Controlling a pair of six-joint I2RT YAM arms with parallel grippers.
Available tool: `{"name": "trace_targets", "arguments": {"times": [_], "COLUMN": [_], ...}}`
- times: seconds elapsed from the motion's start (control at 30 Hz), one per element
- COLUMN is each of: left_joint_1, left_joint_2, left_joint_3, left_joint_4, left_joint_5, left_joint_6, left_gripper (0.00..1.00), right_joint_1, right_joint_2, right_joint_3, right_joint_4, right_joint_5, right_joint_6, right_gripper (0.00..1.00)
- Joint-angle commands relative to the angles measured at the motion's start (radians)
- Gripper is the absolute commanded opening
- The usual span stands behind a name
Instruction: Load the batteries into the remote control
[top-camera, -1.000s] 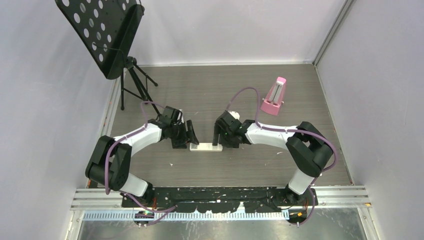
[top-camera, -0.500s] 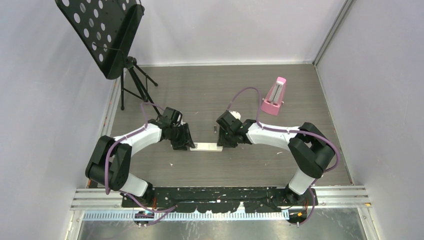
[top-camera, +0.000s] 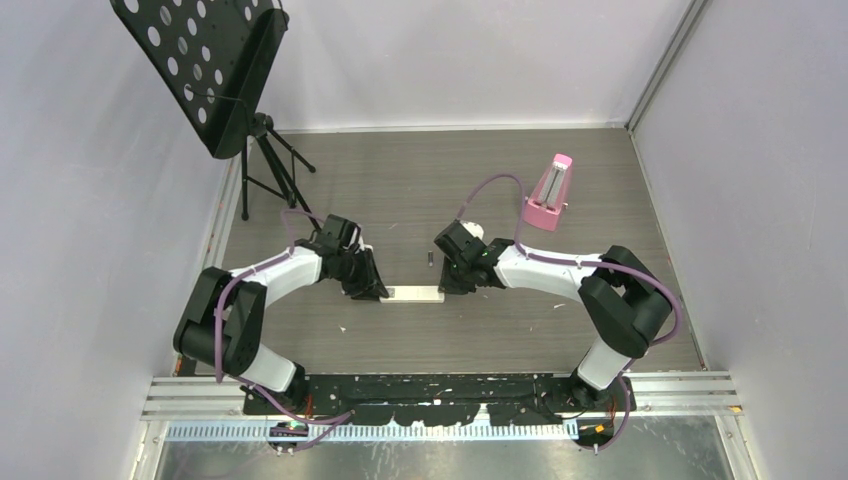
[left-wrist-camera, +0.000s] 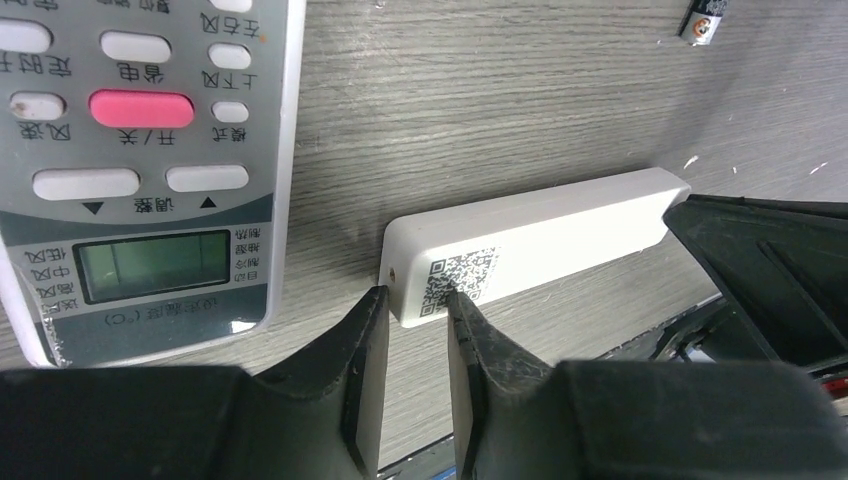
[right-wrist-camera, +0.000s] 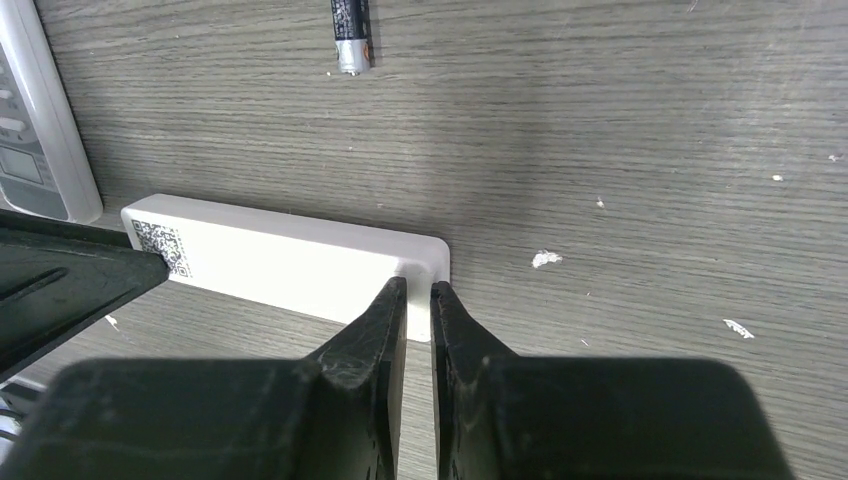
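The remote control (top-camera: 413, 294) lies between my two grippers, its plain white side with a QR label up (left-wrist-camera: 560, 225) (right-wrist-camera: 290, 260). My left gripper (top-camera: 375, 290) (left-wrist-camera: 415, 295) is down at the remote's left end. Its jaws are narrowly open, one tip beside the end and the other over the QR label. My right gripper (top-camera: 447, 285) (right-wrist-camera: 418, 285) is at the right end with only a thin slit between its jaws, and the remote's white corner shows behind the tips. I cannot tell whether either one squeezes the remote. One dark battery (top-camera: 431, 260) (right-wrist-camera: 350, 30) (left-wrist-camera: 705, 20) lies on the table just beyond.
A longer white remote with a small screen (left-wrist-camera: 140, 150) (right-wrist-camera: 30, 130) lies by the left gripper, hidden under the left arm in the top view. A pink metronome (top-camera: 548, 195) stands at the back right. A black music stand (top-camera: 215, 70) is at the back left.
Both grippers have narrowed from wide open to a small gap at the remote's two ends. The battery behind the right gripper has come into view.
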Motion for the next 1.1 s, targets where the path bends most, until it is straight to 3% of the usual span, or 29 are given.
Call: {"name": "trace_targets", "arguments": {"times": [0.0, 0.13, 0.27, 0.47, 0.63, 0.87, 1.07], "left_joint_1": [-0.014, -0.014, -0.013, 0.005, 0.023, 0.078, 0.15], "left_joint_2": [0.046, 0.038, 0.018, -0.066, -0.187, -0.316, -0.266], "left_joint_3": [-0.022, -0.03, -0.007, 0.035, 0.062, 0.068, 0.104], "left_joint_4": [0.115, 0.129, 0.075, -0.004, -0.081, -0.202, -0.287], "left_joint_5": [0.112, 0.109, 0.04, -0.068, -0.104, -0.269, -0.313], "left_joint_6": [-0.052, -0.056, -0.034, -0.025, -0.012, 0.001, 0.028], "left_gripper": [0.2, 0.2, 0.26, 0.47, 0.71, 0.99, 1.0], "right_joint_1": [0.032, 0.038, 0.022, 0.006, 0.005, 0.029, 0.048], "right_joint_2": [0.057, 0.085, 0.039, -0.099, -0.076, 0.051, 0.145], "right_joint_3": [-0.02, -0.028, -0.001, 0.076, 0.115, 0.184, 0.256], "right_joint_4": [0.102, 0.146, 0.069, -0.003, 0.036, 0.072, -0.028], "right_joint_5": [-0.115, -0.164, -0.098, 0.058, -0.091, -0.302, -0.307], "right_joint_6": [0.037, 0.035, -0.055, -0.356, -0.639, -0.832, -1.001], "right_gripper": [0.16, 0.16, 0.25, 0.58, 0.7, 0.74, 0.7]}}
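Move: The white remote lies face down between the two hands, its middle roughly 6 cm to the right hand's left and level with it fore and aft; for the left hand it is about 5 cm to its right. Both fingertip pairs are already at its ends. A loose battery lies some 7 cm ahead and 3 cm left of the right hand. The big grey-faced remote is about 5 cm ahead and 6 cm left of the left hand. Both fingertip pairs stay briefly against the white remote's two ends, pressing inward, then come free as they open. The left hand backs off, up about 7 cm, then left by as much and slightly forward, opening wide. The right lifts some 5 cm, swings left over the remote while turning about 50 degrees counter-clockwise, and sinks towards it with open fingers. ##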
